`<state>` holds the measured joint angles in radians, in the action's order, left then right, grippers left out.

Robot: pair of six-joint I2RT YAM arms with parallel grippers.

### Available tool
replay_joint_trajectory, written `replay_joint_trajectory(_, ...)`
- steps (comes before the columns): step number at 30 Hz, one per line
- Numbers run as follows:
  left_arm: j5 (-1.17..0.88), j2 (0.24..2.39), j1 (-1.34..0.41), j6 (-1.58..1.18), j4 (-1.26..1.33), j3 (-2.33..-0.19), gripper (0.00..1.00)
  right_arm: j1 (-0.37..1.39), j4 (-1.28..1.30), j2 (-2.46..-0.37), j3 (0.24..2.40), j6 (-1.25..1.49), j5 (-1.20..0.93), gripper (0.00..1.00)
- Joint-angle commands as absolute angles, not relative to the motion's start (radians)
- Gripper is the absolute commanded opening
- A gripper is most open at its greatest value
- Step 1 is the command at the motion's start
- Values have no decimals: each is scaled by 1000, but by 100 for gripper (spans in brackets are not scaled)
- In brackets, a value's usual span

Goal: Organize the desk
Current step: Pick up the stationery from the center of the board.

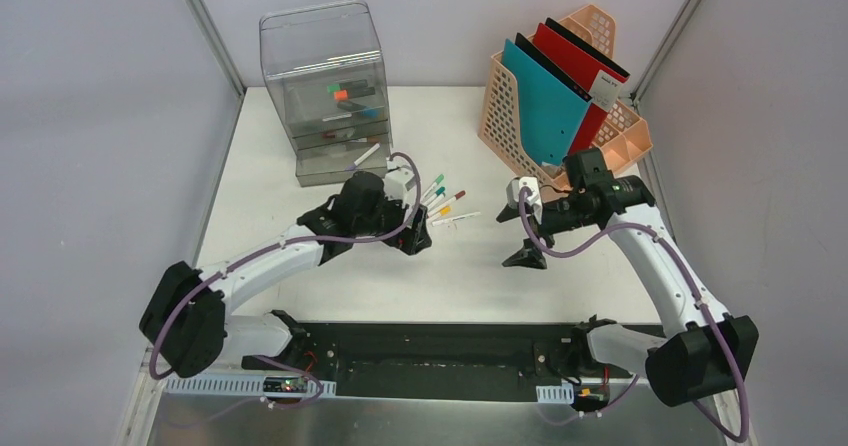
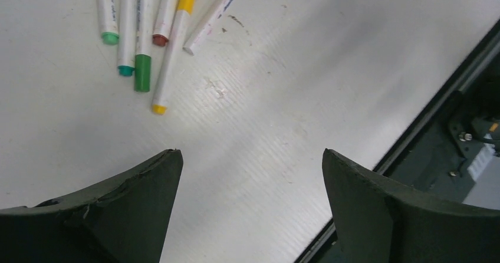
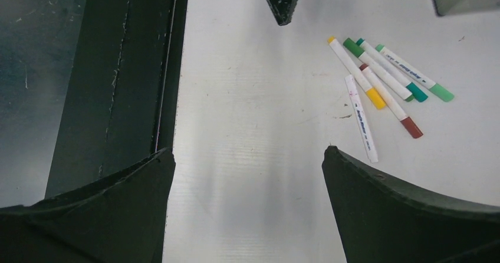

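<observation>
The desk (image 1: 300, 166) is a white tabletop with a black rail (image 1: 440, 351) along its near edge. Several white-bodied markers (image 1: 445, 201) with green, teal, red and yellow caps lie loose in a small bunch at its middle. My left gripper (image 1: 418, 230) hovers just in front of them, open and empty. In the left wrist view the markers (image 2: 144, 33) lie beyond the left gripper (image 2: 250, 152). My right gripper (image 1: 516, 238) is open and empty to the right of the markers. In the right wrist view the right gripper (image 3: 247, 151) faces the markers (image 3: 383, 80) over bare desk (image 3: 253, 98).
A clear plastic drawer unit (image 1: 325, 91) stands at the back left, just behind the left gripper. A peach file holder (image 1: 500, 116) with teal, red and black folders stands at the back right. Grey walls enclose the desk on three sides.
</observation>
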<state>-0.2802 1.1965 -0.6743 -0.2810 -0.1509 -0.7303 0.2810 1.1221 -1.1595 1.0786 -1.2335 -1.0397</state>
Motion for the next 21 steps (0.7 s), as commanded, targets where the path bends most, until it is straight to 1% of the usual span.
replay_joint_trajectory(1,-178,1278,-687,-148,-149,-827,91,277,1201,-1202,1099,-1346,-1021,99)
replay_joint_trajectory(4,-134,1353,-690,-108,-150,-875,91,276,1230,-1226,1104,-1371,-1014,99)
replay_joint_trajectory(8,-139,1486,-690,-57,-186,-973,88,276,1235,-1234,1109,-1376,-980,99)
replay_joint_trajectory(10,-147,1528,-690,-52,-190,-1003,88,277,1235,-1232,1110,-1376,-971,99)
replay_joint_trajectory(13,-136,1580,-690,-40,-200,-1038,85,277,1235,-1232,1109,-1377,-963,99)
replay_joint_trajectory(15,-133,1614,-690,-36,-219,-1060,81,276,1235,-1231,1109,-1380,-957,99)
replay_joint_trajectory(21,-117,1713,-690,-36,-296,-1127,60,276,1235,-1230,1108,-1381,-954,99)
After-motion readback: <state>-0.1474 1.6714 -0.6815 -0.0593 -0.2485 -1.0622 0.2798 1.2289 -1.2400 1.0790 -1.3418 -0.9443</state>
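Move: The yellow marker, likely the one sought, lies about 10 cm ahead of the left hand, 4 cm to its right and 11 cm below. From that marker, the green marker is 2 cm farther out and 1 cm left, the brown marker 4 cm farther out and 4 cm right, and the white marker 1 cm farther out and 6 cm right. From the right hand, the yellow marker is roughly 12 cm ahead, 15 cm left and 18 cm below. Left hand goes forward 7 cm and down 6 towards the yellow marker, fingers partly closing; right hand sinks slightly. ##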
